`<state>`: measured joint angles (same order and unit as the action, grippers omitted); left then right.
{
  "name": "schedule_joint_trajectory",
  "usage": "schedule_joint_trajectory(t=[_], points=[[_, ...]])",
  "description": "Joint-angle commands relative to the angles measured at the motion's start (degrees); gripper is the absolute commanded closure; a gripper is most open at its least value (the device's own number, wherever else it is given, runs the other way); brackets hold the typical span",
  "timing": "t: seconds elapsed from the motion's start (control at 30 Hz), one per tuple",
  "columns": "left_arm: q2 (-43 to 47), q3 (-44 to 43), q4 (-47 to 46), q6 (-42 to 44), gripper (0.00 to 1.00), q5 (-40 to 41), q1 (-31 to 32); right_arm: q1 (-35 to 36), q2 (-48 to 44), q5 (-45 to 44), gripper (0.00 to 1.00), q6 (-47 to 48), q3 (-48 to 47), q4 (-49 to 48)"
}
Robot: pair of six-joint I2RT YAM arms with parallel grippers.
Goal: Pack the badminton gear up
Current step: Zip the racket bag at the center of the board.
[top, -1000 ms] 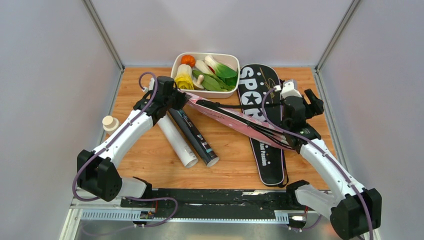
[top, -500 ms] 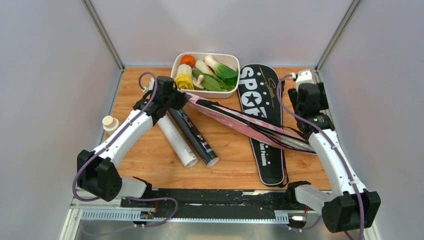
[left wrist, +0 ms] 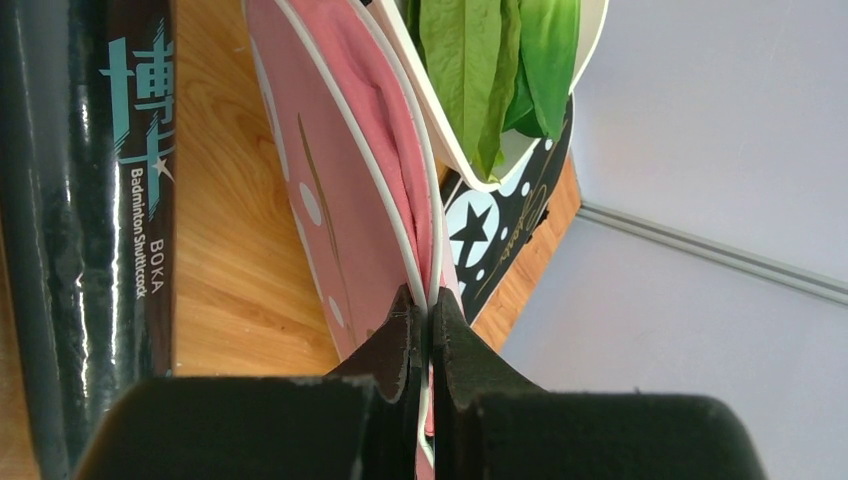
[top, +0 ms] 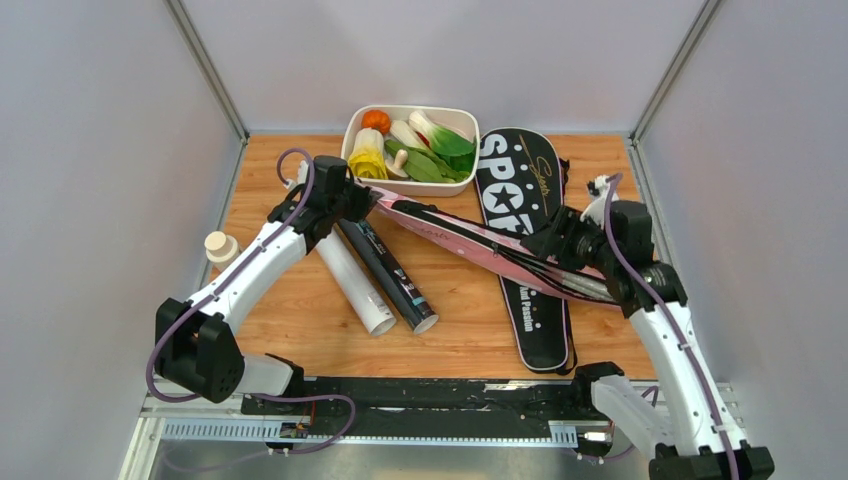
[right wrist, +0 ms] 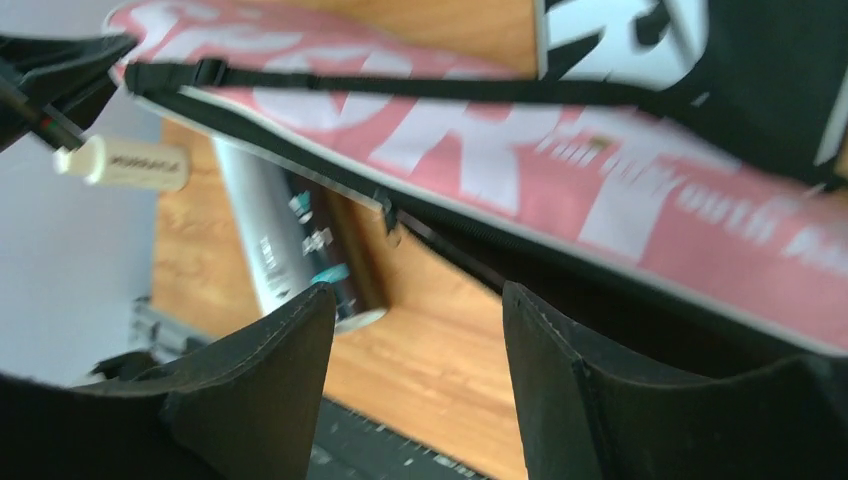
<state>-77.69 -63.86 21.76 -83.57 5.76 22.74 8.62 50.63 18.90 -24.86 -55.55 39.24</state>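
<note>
A pink "SPORT" racquet cover (top: 470, 238) hangs slantwise above the table, over a black "SPORT" cover (top: 515, 190). My left gripper (top: 362, 200) is shut on the pink cover's white-piped edge (left wrist: 430, 290) at its left end. Thin grey shafts (top: 585, 288) show at the cover's right end. My right gripper (top: 548, 243) hovers open just above the pink cover's right half; in the right wrist view its gripper (right wrist: 415, 295) holds nothing, with the pink cover (right wrist: 560, 170) beyond. A white tube (top: 352, 278) and a black tube (top: 392, 272) lie side by side under the left arm.
A white tray (top: 352, 128) of toy vegetables stands at the back, behind the pink cover's left end. A small bottle with a cream cap (top: 219, 245) stands near the left wall. Grey walls close in the table on three sides.
The right arm has swung from the back right corner forward and left, down over the pink cover, its jaws narrowing a little. The left gripper has kept its hold.
</note>
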Motion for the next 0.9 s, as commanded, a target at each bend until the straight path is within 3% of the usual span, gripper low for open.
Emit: schedule_joint_trajectory(t=[0.0,0.27,0.57,0.87], points=[[1.51,0.09,-4.07,-1.18,1.00,-1.73,0.11,1.69,-7.95,11.22,0.35,-17.16,8.63,-5.41],[1.85,0.91,-4.27,-1.90,1.00,-1.55,0.09,9.24,-15.13,6.78,0.34,-29.43,21.62,-17.43],[1.63,1.32,-4.31,-2.73,1.00,-2.45,0.15,22.44,-9.21,-11.06,0.32,-34.77,26.27,-30.10],[1.57,1.90,-4.54,-3.37,1.00,-3.55,0.43,24.11,-4.17,-22.00,0.30,-39.00,28.57,-38.36]])
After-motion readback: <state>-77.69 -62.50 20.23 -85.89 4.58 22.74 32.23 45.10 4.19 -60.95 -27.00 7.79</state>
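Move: The zip pull of the pink racket bag hangs about 8 cm to the right hand's left, some 4 cm ahead and 6 cm below it. From the left hand, which already pinches the bag's end, the pull is about 24 cm right, 8 cm back and 5 cm lower. The black racket bag's middle lies about 5 cm ahead of the right hand, 22 cm down. The black shuttlecock tube is about 32 cm left of the right hand, 1 cm ahead and 20 cm lower. Leftward and down, each by roughly 8 cm, the right hand comes in along the near side of the pink bag towards the zip pull. It first draws back about 6 cm, then edges forward again by some 4 cm, the wrist rolling about 20 degrees, left side up. Its fingers stay open, with no grip on the pull yet; the left hand keeps its pinch on the bag's end. ##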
